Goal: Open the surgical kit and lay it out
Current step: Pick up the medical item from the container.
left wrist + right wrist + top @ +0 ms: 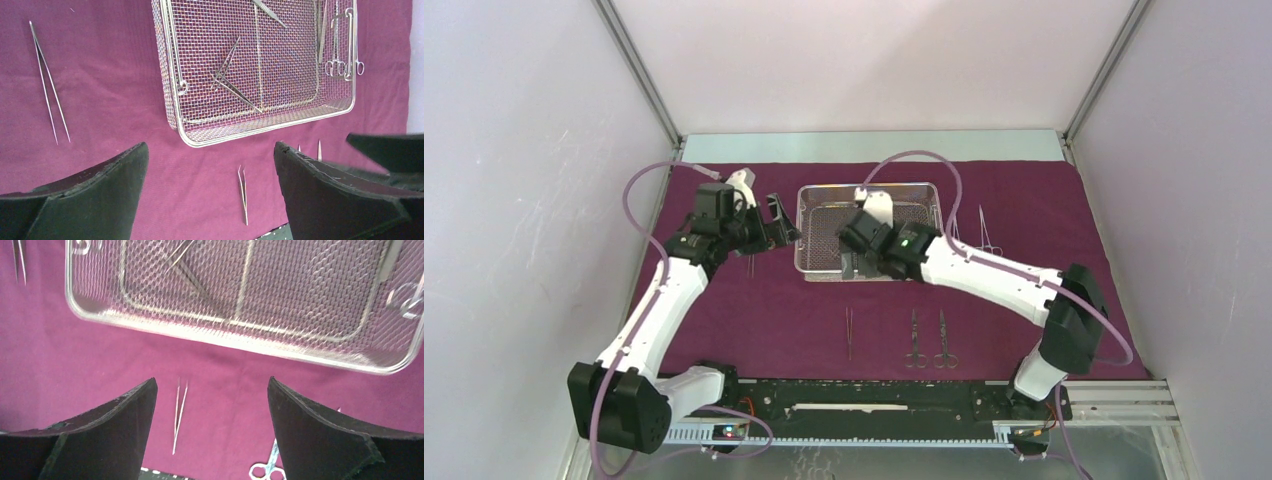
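The surgical kit's maroon cloth [724, 320] lies spread flat on the table. Its wire-mesh tray [808, 232] stands at the middle back, with an instrument [227, 75] still on its mesh floor. Tweezers [849, 330] and two ring-handled instruments [914, 340] [943, 340] lie in a row on the cloth in front. More instruments [982, 230] lie right of the tray, and long tweezers [47, 85] lie left of it. My left gripper [782, 225] hovers open by the tray's left side. My right gripper [864, 262] is open over the tray's front edge, holding nothing.
Grey side walls close in the workspace left and right. The black arm-base rail [864, 395] runs along the cloth's near edge. In the right wrist view the tray's front rim [225, 340] lies just beyond the fingertips, above the tweezers [179, 412].
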`<action>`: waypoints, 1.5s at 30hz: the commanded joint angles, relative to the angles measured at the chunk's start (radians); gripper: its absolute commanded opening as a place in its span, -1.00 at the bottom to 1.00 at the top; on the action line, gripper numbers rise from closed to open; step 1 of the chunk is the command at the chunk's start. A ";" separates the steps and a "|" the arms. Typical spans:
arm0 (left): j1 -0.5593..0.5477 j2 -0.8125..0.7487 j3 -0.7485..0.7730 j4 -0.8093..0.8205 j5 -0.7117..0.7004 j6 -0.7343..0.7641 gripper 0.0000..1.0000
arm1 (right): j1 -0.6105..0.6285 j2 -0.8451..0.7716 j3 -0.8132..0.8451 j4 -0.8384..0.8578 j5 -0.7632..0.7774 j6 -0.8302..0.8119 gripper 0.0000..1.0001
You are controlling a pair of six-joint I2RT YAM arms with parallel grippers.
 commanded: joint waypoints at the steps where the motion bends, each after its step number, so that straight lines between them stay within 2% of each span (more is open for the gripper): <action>1: -0.004 0.009 -0.026 0.026 -0.003 0.005 1.00 | -0.121 -0.031 0.068 0.068 -0.054 -0.163 0.81; 7: -0.004 0.023 -0.026 0.026 -0.007 0.006 1.00 | -0.253 0.032 0.124 0.123 -0.162 -0.292 0.85; 13: -0.004 0.031 -0.027 0.025 -0.009 0.006 1.00 | -0.335 0.146 0.202 0.159 -0.274 -0.396 0.84; 21: -0.004 0.029 -0.027 0.021 -0.015 0.008 1.00 | -0.367 0.316 0.322 0.116 -0.350 -0.461 0.74; 27: -0.004 0.029 -0.027 0.021 -0.011 0.007 1.00 | -0.345 0.393 0.359 0.089 -0.418 -0.497 0.66; 33: -0.004 0.026 -0.028 0.021 -0.013 0.006 1.00 | -0.325 0.433 0.369 0.060 -0.484 -0.540 0.47; 45: -0.004 0.029 -0.028 0.021 -0.011 0.006 1.00 | -0.289 0.485 0.360 0.011 -0.499 -0.603 0.06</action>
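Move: The tweezers lying nearer the basket's near wall are about 11 cm ahead of the right hand, 5 cm to its left and 14 cm below. A second pair crosses them, its middle 5 cm farther out and 2 cm farther left; the basket's near rim is some 3 cm ahead of this hand, 1 cm right and 10 cm down. The tweezers already laid on the cloth are 11 cm back, 4 cm left, 15 cm below. From the left hand, the nearer basket tweezers are about 6 cm ahead, 9 cm right, 17 cm down. Empty and nearly wide open, the right hand swings forward about 14 cm across the basket's near rim, rising slightly and bearing a little right at first. It then sinks some 12 cm towards the nearer tweezers while easing back and to the left, turning counter-clockwise and tipping its fingers more steeply down as they narrow to roughly half open, with no touch on the tweezers yet. ##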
